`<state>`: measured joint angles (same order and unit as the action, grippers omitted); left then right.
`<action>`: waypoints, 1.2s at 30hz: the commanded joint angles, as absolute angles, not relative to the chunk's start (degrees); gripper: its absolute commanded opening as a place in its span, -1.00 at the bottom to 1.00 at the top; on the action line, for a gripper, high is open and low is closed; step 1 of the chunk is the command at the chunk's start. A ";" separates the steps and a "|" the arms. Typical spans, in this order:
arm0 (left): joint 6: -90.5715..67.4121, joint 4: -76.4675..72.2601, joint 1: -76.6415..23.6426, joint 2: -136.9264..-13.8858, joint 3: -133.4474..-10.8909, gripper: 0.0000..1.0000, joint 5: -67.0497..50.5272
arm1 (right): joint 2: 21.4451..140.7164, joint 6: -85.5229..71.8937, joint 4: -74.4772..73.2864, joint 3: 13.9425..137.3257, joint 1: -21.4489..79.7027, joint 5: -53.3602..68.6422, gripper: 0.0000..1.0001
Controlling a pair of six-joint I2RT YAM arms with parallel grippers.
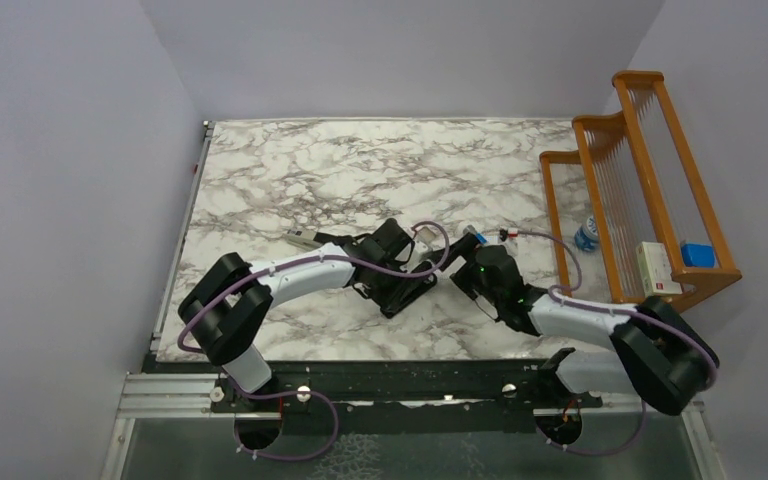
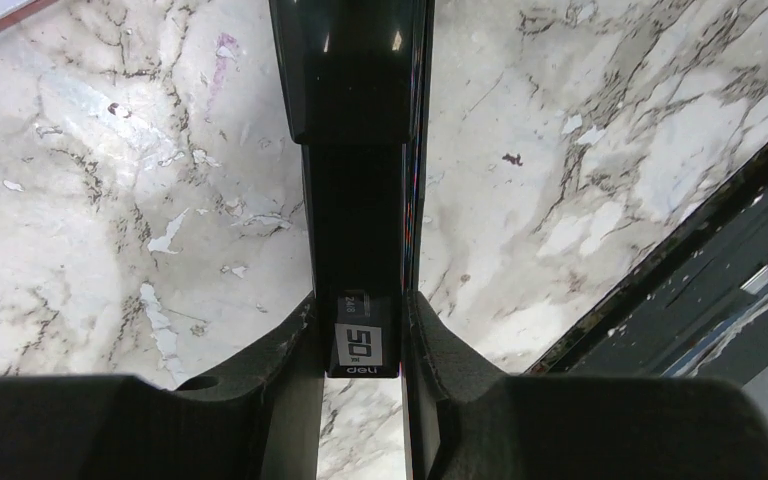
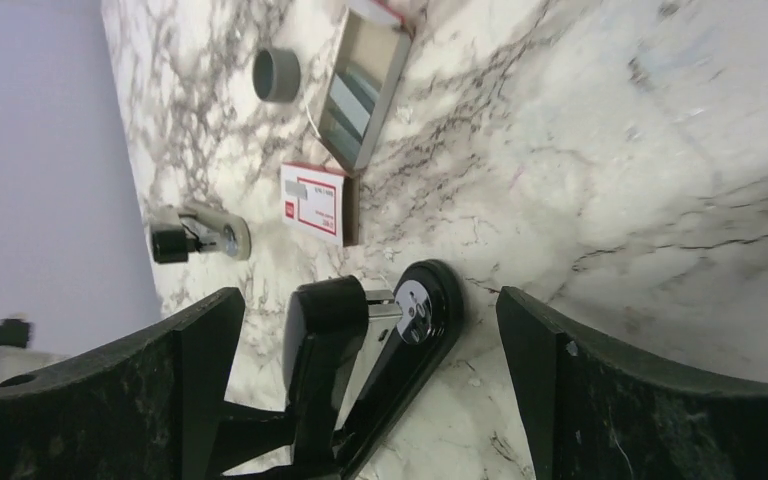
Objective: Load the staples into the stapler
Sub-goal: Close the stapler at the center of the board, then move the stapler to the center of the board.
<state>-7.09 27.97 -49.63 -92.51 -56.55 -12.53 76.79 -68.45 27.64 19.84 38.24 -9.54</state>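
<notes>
The black stapler (image 2: 358, 190) runs straight away from my left gripper (image 2: 360, 345), which is shut on its rear end by the "50" label. From above, the left gripper (image 1: 392, 262) and stapler (image 1: 407, 290) sit at mid-table. My right gripper (image 3: 370, 325) is open, and its wide-apart fingers (image 3: 200, 380) flank the stapler's front end (image 3: 415, 310), whose upper arm stands lifted off the base. The staples (image 3: 352, 98) lie as silvery strips in an open box tray beyond it. The right gripper (image 1: 465, 268) faces the left one.
A white-and-red box sleeve (image 3: 315, 200) lies just past the stapler. A short grey hollow cylinder and a small metal tool (image 3: 200, 235) lie farther off. A wooden rack (image 1: 650, 190) stands at the right, with a blue-and-white cylinder (image 1: 587, 235) beside it.
</notes>
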 commanded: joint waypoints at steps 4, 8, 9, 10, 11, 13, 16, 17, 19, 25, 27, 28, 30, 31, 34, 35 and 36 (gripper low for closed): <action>4.15 32.13 -49.40 -92.78 -60.53 -0.78 -19.43 | 59.36 -58.27 0.39 24.29 37.81 -27.40 1.00; 5.37 32.40 -49.40 -92.59 -61.48 -0.26 -14.96 | 55.29 -52.13 -1.97 26.86 37.80 -30.15 1.00; 5.50 32.54 -49.40 -92.41 -61.56 -0.05 -14.34 | 54.89 -51.52 -2.06 27.23 37.79 -30.22 1.00; 5.39 32.66 -49.38 -92.26 -61.65 0.21 -13.71 | 54.71 -51.02 -1.99 27.42 37.86 -30.13 1.00; 5.22 32.78 -49.42 -92.06 -61.75 0.46 -13.07 | 54.61 -50.84 -1.73 27.48 37.82 -29.89 1.00; 5.12 33.04 -49.42 -91.73 -61.87 0.96 -12.51 | 54.55 -50.55 -0.70 27.15 37.86 -29.20 1.00; 5.16 33.15 -49.19 -90.39 -61.74 0.98 -10.58 | 54.60 -49.85 1.20 26.26 37.84 -28.70 1.00; 5.26 33.33 -49.00 -89.50 -61.78 0.98 -9.67 | 54.46 -48.79 2.33 26.00 37.85 -26.48 1.00; 5.07 33.16 -47.53 -86.94 -61.68 0.98 -7.82 | 54.61 -43.82 6.65 25.21 37.84 -22.31 1.00; -1.19 24.43 -34.25 -73.60 -57.98 0.98 -7.67 | 61.68 -23.97 21.39 28.60 37.87 -1.86 1.00; -3.24 20.99 -29.10 -68.86 -55.50 0.98 -6.64 | 68.10 -17.25 25.47 32.64 37.95 8.99 1.00; -4.09 20.10 -27.15 -67.00 -54.55 0.98 -5.50 | 71.78 -15.05 27.76 34.57 37.97 14.53 1.00; -4.54 19.31 -23.51 -64.44 -53.48 0.98 -4.83 | 80.71 -12.62 30.73 39.99 38.26 24.76 0.98; -4.35 19.18 -22.24 -63.43 -53.06 0.98 -4.30 | 85.72 -11.87 30.98 43.87 38.42 26.91 0.97; -3.92 19.20 -19.40 -60.89 -52.09 0.98 -0.54 | 98.30 -8.51 32.25 54.89 40.43 32.42 0.96; -3.81 19.63 -18.66 -59.92 -51.97 0.98 1.49 | 101.35 -7.06 33.69 57.85 41.22 32.96 0.96; -3.78 20.16 -17.85 -58.88 -51.68 0.98 3.15 | 104.33 -5.58 35.38 60.39 41.95 33.35 0.96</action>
<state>-2.83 20.75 -20.51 -61.76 -53.32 -4.14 94.98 -14.57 27.68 51.40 39.42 21.26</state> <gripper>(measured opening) 0.989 0.983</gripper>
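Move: Between the left hand's nearly closed fingers is the label end of the black stapler, whose middle lies about 2 cm ahead and 4 cm to the right. From that hand the staple box is some 12 cm ahead and 1 cm right, the grey stapler 13 cm ahead and 15 cm left, both slightly lower. From the open right hand, the grey stapler is roughly 27 cm left and 5 cm ahead, the black one 8 cm left and 6 cm back, both about 4 cm lower. Turning the black stapler's label end about 10 degrees clockwise almost on the spot, the left hand opens wide, lets go, then lifts about 17 cm while swinging left and forward over the grey stapler, fingers tipping up. The right hand, still open, first backs off right and up, then sweeps some 20 cm left, slightly forward, towards the grey stapler, yawing counter-clockwise. ##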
